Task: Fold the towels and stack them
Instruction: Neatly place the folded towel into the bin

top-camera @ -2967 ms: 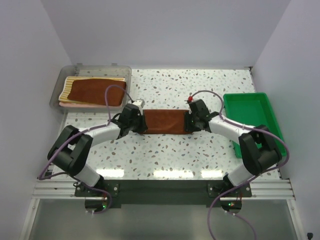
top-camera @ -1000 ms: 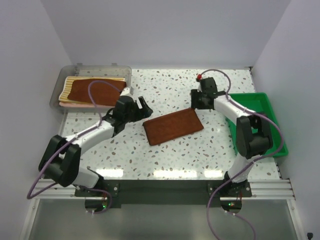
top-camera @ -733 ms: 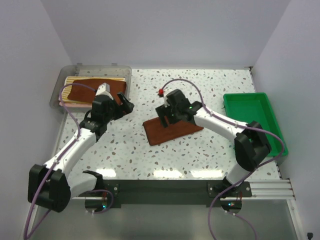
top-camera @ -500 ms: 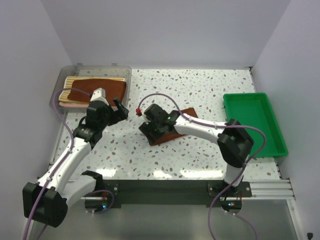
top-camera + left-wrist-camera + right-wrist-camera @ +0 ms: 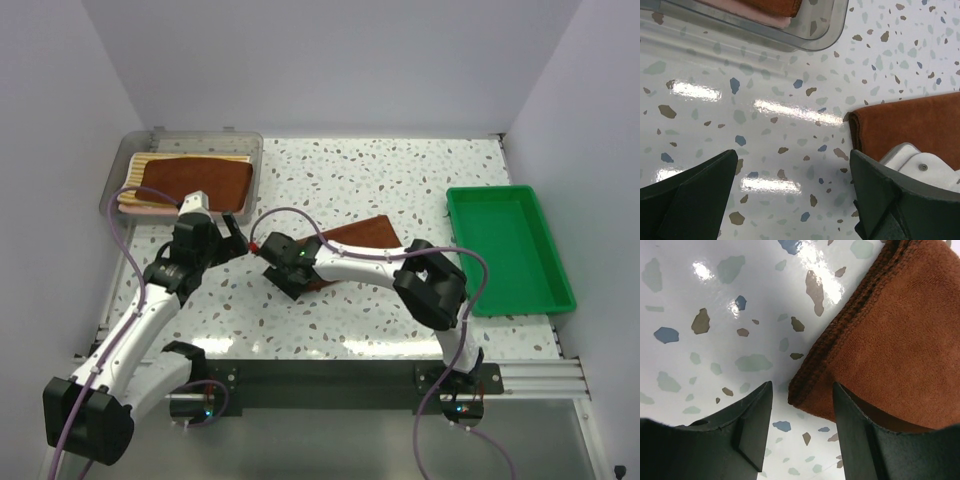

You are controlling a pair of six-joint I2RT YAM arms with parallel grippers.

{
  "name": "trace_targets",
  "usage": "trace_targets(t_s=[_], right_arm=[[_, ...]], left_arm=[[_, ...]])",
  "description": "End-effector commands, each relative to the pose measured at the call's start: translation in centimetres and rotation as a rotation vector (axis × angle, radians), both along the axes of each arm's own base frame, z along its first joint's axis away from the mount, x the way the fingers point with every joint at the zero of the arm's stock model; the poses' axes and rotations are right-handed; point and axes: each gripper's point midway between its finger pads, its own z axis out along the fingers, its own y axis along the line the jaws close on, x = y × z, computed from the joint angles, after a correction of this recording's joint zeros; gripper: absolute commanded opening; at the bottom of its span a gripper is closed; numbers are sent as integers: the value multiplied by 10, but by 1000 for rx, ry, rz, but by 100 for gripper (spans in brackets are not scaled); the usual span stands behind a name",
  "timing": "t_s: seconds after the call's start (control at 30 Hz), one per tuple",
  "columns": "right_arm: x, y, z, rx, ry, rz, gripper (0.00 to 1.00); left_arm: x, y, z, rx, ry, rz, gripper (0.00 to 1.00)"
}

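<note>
A folded rust-brown towel (image 5: 350, 248) lies slanted on the table's middle. My right gripper (image 5: 284, 272) is at its near-left corner. In the right wrist view this gripper (image 5: 800, 412) is open, low over the table, with the towel (image 5: 890, 335) corner between its fingers, not pinched. My left gripper (image 5: 230, 240) hangs left of the towel, wide open over bare table (image 5: 792, 160); the towel's edge (image 5: 910, 122) shows to its right. Another rust-brown towel (image 5: 195, 183) tops a pile in the bin, over a striped towel (image 5: 150, 160) and a pink towel (image 5: 140, 208).
The clear grey bin (image 5: 256, 165) stands at the back left; its corner (image 5: 810, 40) is just ahead of my left gripper. A green tray (image 5: 510, 240) sits empty at the right edge. My right gripper is close beside the left gripper.
The right arm swept left across the towel to its near-left corner. The left arm drew back toward the near left and its jaws widened. The towel lies slanted now, no longer straight.
</note>
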Motion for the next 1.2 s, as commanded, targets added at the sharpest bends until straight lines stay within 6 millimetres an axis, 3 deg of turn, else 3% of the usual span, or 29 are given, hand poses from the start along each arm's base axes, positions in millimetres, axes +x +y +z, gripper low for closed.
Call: trace_targets(t_s=[0.0, 0.23, 0.33, 0.37, 0.4, 0.47, 0.6, 0.63, 0.8, 1.17], right_arm=[[4, -1, -4, -45, -44, -20, 55], [4, -15, -35, -122, -50, -44, 47], [4, -26, -46, -176, -59, -60, 27], [7, -30, -47, -192, -76, -66, 22], [8, -31, -46, -198, -81, -62, 10], [11, -31, -42, -188, -92, -66, 0], [17, -13, -16, 1, -55, -66, 0], [17, -12, -1, 53, -57, -67, 0], [27, -4, 35, 268, -28, -94, 0], [28, -10, 50, 438, 41, -130, 0]], left_arm=[[1, 9, 6, 41, -23, 14, 100], [1, 12, 4, 60, -14, 21, 100], [0, 14, 2, 71, -7, 24, 100], [0, 15, 1, 75, -4, 25, 100], [-1, 15, 0, 79, -1, 23, 100], [-1, 14, -2, 77, 5, 16, 100], [-2, 5, -10, 30, 33, 0, 100], [-2, 2, -11, 16, 38, -6, 100], [5, -19, -11, -99, 37, -36, 100], [23, -91, -23, -434, 128, -167, 100]])
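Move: The brown towel's near-left corner sits just under the right hand's open fingers, about 2 cm below, 1 cm ahead and 1 cm right. The towel's middle is some 10 cm right and 7 cm ahead; the grey bin's middle is roughly 27 cm left and 25 cm ahead. From the left hand, the towel's far-left corner is about 14 cm right, 4 cm ahead and 12 cm below; the near-left one about 15 cm right and 5 cm back. The right fingers drop around the towel's near-left corner and pinch it shut, then lift it about 4.5 cm while drawing it roughly 2 cm to the right and 2 cm forward, the hand's left side rolling up. The left hand barely stirs at first, then, wide open, swings about 6 cm right and 4 cm down towards the towel's left end, rolling its left side down and tipping its fingers lower. ##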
